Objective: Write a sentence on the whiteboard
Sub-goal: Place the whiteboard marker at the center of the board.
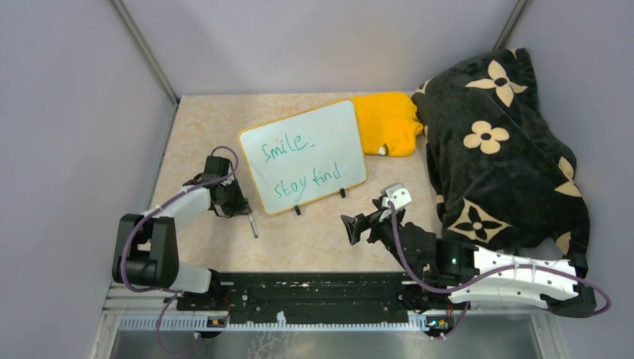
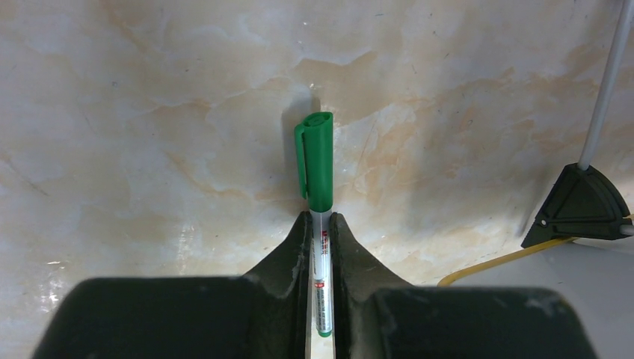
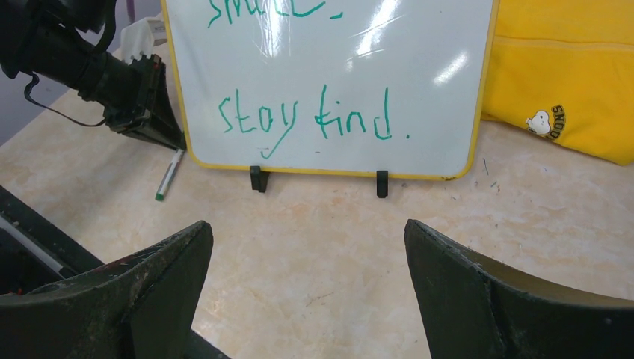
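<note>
The whiteboard (image 1: 329, 131) leans on small black clip feet at the middle of the table. The sentence (image 1: 305, 179) is on it in green, "Smile" above "stay find". My left gripper (image 1: 238, 209) is low at the board's left edge, shut on a green-capped marker (image 2: 315, 161). The marker's white barrel runs between the fingers and its capped end points out over the tabletop. My right gripper (image 3: 308, 232) stands open and empty in front of the whiteboard (image 3: 434, 90), facing the words "stay find" (image 3: 314, 120). In this view the marker (image 3: 169, 173) sticks out below the left gripper.
A folded yellow cloth (image 1: 387, 120) lies behind the board's right side. A large black blanket with cream flowers (image 1: 501, 149) fills the right of the table. Grey walls close in the left, right and back.
</note>
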`<state>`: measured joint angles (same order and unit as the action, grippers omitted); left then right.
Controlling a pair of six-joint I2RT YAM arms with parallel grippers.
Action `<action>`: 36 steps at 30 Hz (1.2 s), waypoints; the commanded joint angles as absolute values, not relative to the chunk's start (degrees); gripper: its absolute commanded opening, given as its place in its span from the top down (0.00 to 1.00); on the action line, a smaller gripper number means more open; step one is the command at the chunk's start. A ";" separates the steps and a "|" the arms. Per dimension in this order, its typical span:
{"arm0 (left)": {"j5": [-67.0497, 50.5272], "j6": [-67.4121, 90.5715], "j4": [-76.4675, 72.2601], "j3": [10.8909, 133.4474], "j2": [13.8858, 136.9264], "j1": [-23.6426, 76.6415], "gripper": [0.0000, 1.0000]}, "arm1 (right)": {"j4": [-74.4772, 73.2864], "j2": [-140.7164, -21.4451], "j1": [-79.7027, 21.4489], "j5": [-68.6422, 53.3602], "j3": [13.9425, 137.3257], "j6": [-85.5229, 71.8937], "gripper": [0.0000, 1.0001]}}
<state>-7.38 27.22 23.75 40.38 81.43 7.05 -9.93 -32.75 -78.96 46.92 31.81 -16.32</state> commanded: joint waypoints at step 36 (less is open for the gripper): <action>-10.24 27.77 21.71 39.11 79.73 7.47 0.62 | -10.46 -33.13 -79.03 48.60 34.03 -16.52 0.04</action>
<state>-10.55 27.57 21.87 39.40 81.19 7.05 -10.98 -32.82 -78.96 47.57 31.81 -16.58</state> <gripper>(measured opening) 0.371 0.965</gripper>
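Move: Between the left fingertips, near its middle, is the marker, its centre about 1 cm back of the hand point and practically on the table. The whiteboard's near left corner lies some 6 cm to the right and 1 cm back; its left foot clip stands about 16 cm right, level with the hand. The board's middle is roughly 17 cm ahead, 17 cm right and slightly higher. From the right hand, the marker lies about 32 cm left, 7 cm ahead and 21 cm down. Sliding about 1 cm to the right at table height, towards the whiteboard's near left corner, the left hand takes the pinched marker along. Its fingers begin to part as that small shift ends; the hand then stays in place, still pointing steeply down, while they open to a bit over a third and let go of the marker. ##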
